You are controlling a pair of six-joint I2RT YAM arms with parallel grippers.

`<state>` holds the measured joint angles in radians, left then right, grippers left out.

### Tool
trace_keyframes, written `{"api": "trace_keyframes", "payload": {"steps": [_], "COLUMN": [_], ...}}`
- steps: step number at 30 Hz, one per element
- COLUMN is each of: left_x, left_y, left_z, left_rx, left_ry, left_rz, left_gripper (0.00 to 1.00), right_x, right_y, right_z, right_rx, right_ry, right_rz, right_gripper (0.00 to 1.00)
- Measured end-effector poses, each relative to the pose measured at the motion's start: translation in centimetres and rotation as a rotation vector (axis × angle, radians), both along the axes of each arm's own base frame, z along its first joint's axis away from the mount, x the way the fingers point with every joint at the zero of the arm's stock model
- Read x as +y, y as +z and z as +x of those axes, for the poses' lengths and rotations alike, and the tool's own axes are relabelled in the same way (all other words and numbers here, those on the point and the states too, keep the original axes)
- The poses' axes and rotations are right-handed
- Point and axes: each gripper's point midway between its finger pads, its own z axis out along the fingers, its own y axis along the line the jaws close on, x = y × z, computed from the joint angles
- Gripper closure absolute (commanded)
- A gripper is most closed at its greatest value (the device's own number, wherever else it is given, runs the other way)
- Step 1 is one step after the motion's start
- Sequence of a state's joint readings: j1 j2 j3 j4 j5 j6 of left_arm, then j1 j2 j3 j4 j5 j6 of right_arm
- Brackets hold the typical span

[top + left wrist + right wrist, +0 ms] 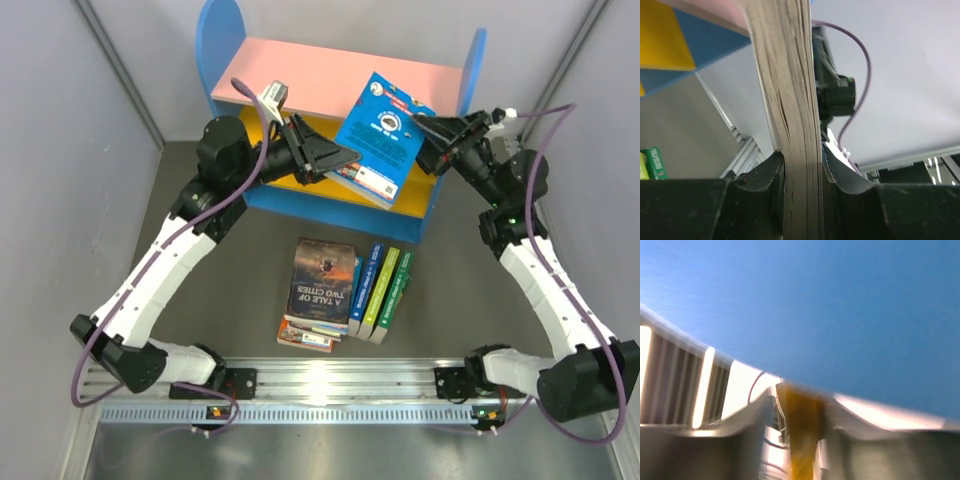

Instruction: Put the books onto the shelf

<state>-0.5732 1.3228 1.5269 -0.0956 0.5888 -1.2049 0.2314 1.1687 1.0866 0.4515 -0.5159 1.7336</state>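
Observation:
A blue book [382,128] hangs tilted in front of the shelf [330,62], which has blue sides, a pink top and yellow boards. My left gripper [345,158] is shut on its lower left edge; in the left wrist view both pads press on the page block [790,100] at the left gripper [802,167]. My right gripper [428,128] is at the book's right edge. In the blurred right wrist view a brown edge sits in the right gripper [800,410], with a bright gap beside one finger. More books lie on the table: dark "A Tale of Two Cities" [323,272], a blue one [366,288] and a green-yellow one [383,290].
The dark book tops a small stack with an orange cover [305,340] at the bottom. A green book [399,282] lies at the right of the row. Grey walls close in both sides. The metal rail [340,385] with the arm bases runs along the near edge.

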Motion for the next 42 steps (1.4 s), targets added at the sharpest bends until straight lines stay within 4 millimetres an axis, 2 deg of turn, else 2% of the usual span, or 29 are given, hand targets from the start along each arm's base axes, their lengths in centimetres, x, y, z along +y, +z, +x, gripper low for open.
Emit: {"api": "trace_keyframes", "payload": {"steps": [2,5,9,12,16,21,23,25,26,27,28,29,30,32,34,36,42], "left_x": [-0.1,-0.1,-0.5,-1.0,-2.3,-5.1,-6.6,-7.7,-8.2,-8.6,-8.9,-9.2,-9.1,-8.7,-8.0,-7.3,-4.1], "left_y": [0.0,-0.3,-0.4,-0.7,-1.2,-1.4,-1.8,-1.7,-1.6,-1.7,-1.7,-1.0,0.3,1.4,1.1,0.1,-1.3], "left_z": [1.2,4.0,8.1,11.6,15.3,18.1,19.1,19.3,19.2,18.9,18.6,18.2,17.6,16.7,16.0,16.3,17.7], "left_rx": [-0.009,0.008,0.018,0.03,0.058,0.076,0.084,0.08,0.075,0.072,0.07,0.048,0.0,-0.053,-0.071,-0.085,-0.21], "left_ry": [0.035,0.092,0.155,0.198,0.219,0.183,0.164,0.147,0.138,0.128,0.12,0.11,0.113,0.128,0.16,0.209,0.398], "left_rz": [0.041,0.089,0.12,0.124,0.101,0.054,0.035,0.011,0.007,0.008,0.01,-0.002,-0.014,0.007,0.073,0.144,0.364], "left_gripper": [1.0,1.0,1.0,1.0,1.0,1.0,1.0,0.91,0.8,0.52,0.33,0.22,0.01,0.01,0.01,0.01,0.01], "right_x": [-0.9,-2.2,-6.3,-8.4,-7.9,-7.5,-7.5,-7.4,-7.4,-7.4,-7.4,-7.4,-7.4,-7.3,-7.3,-7.3,-7.2], "right_y": [0.3,1.1,1.6,2.0,1.9,2.0,1.6,1.3,1.2,1.1,1.0,0.9,0.8,0.6,0.5,0.4,-0.3], "right_z": [-0.2,-0.6,-0.9,-3.0,-6.4,-7.6,-7.6,-7.5,-7.5,-7.5,-7.5,-7.5,-7.5,-7.5,-7.5,-7.5,-7.3], "right_rx": [-0.006,-0.02,-0.034,-0.065,-0.1,-0.116,-0.098,-0.082,-0.08,-0.077,-0.071,-0.067,-0.065,-0.059,-0.058,-0.053,-0.032], "right_ry": [-0.014,-0.043,-0.139,-0.195,-0.161,-0.134,-0.127,-0.123,-0.121,-0.118,-0.117,-0.114,-0.114,-0.111,-0.109,-0.106,-0.099], "right_rz": [-0.007,-0.058,-0.099,-0.111,-0.123,-0.138,-0.141,-0.147,-0.149,-0.151,-0.152,-0.153,-0.156,-0.16,-0.164,-0.166,-0.173], "right_gripper": [0.12,0.0,0.0,0.0,0.0,0.0,0.0,0.0,0.0,0.0,0.0,0.0,0.0,0.0,0.0,0.0,0.0]}}
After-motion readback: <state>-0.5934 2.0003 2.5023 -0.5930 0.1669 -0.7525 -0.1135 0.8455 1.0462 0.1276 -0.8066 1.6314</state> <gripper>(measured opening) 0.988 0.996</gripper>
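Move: The left hand holds the blue book by its left edge, its middle roughly 4 cm ahead and 7 cm to the right, about level; its place on the pink top board lies some 16 cm ahead, 11 cm right and 4 cm lower. The shelf's right side panel stands about 17 cm ahead and 24 cm right. From the right hand, still at the book's far edge, the book's middle is about 8 cm left, 2 cm back and slightly below. The right hand opens wide and lets go of the blue book's right edge, drawing off about 7 cm to the right and then as far back towards its base, while the left hand keeps its pinch and carries the book nearly level forward over the pink top board, some 19 cm, bending right by about 9 cm on the way. There the left fingers open wide to let go of the book, and the hand eases a little back, then leftward about 5 cm, tipping its fingertips down and swinging them counter-clockwise, some 30 degrees in all, the fingers still spread about the book's near left corner. ##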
